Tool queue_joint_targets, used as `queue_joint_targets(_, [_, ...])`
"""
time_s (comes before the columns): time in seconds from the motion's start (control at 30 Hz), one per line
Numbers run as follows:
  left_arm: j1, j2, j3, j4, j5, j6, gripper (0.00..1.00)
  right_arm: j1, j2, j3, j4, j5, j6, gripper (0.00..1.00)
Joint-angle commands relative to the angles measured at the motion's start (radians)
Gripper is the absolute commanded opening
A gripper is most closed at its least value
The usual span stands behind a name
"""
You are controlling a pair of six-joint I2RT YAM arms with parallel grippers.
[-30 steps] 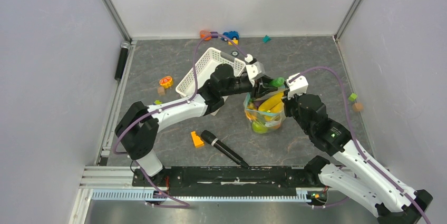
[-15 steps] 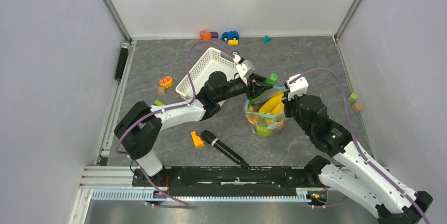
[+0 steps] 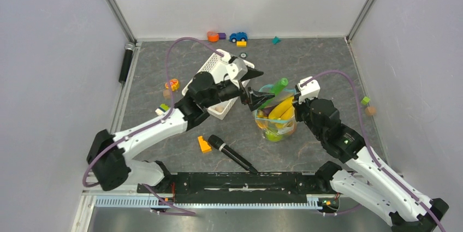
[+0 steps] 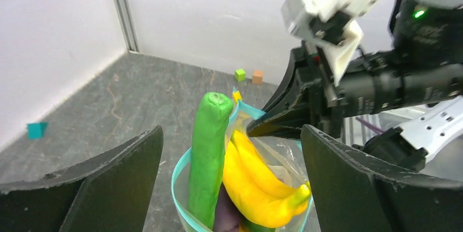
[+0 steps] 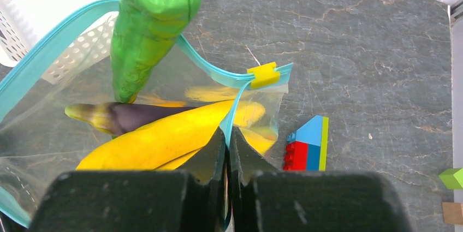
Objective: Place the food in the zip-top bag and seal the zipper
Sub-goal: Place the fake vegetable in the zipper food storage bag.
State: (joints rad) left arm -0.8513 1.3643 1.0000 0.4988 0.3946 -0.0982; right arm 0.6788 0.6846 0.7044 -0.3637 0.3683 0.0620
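Note:
The clear zip-top bag (image 3: 274, 118) stands upright mid-table with its mouth open, its light-blue zipper (image 5: 65, 24) curving round the rim. Inside it, the food: a green cucumber (image 4: 209, 150) pokes up out of the mouth beside yellow bananas (image 4: 262, 183) and a purple eggplant (image 5: 125, 116). My left gripper (image 3: 256, 87) hovers just left of the bag's mouth, open wide, holding nothing. My right gripper (image 5: 228, 134) is shut on the zipper rim at the bag's right side, just below the yellow slider (image 5: 263, 75).
A white slotted basket (image 3: 215, 76) lies under my left arm. A black microphone (image 3: 232, 154) and an orange block (image 3: 204, 144) lie in front. A red-blue block (image 5: 307, 143) sits right of the bag. Toys (image 3: 238, 36) line the back wall.
My left gripper let go of the cucumber, opened wide and drew back to the left. The cucumber now stands in the bag. The right gripper kept its hold.

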Motion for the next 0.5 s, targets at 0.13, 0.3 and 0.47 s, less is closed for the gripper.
queue_joint_targets(0.13, [0.001, -0.053, 0.069, -0.34, -0.318, -0.027, 1.0, 0.0, -0.022, 0.012, 0.054, 0.025, -0.01, 0.09])
queue_joint_targets(0.3, [0.008, 0.094, 0.252, -0.683, -0.318, -0.039, 1.0, 0.001, -0.021, 0.02, 0.054, 0.026, -0.01, 0.1])
queue_joint_targets(0.47, [0.016, 0.123, 0.218, -0.675, -0.281, -0.054, 0.88, 0.0, -0.014, 0.021, 0.055, 0.024, -0.006, 0.1])
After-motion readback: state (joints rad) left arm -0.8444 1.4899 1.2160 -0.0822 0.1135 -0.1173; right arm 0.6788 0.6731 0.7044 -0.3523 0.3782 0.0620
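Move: To the right of the open, empty left hand, the green vegetable stands loose in the bag's mouth, its middle about 7 cm to the right, 3 cm ahead and 8 cm lower. The bag's left rim is some 2 cm right of this hand, level fore and aft and 10 cm below; the bananas lie 9 cm right, 2 cm back and 14 cm below. From the right hand, the green vegetable stands 8 cm left and 5 cm ahead, at about its height. Rising a couple of centimetres first, the left hand then swings down and forward beside the bag's left rim, ending about 9 cm lower and 5 cm farther forward. The wrist tips the fingers downward and turns them counter-clockwise, some 30 degrees in all, with the fingers staying wide open. The right hand keeps its pinch on the bag's edge, almost still. ##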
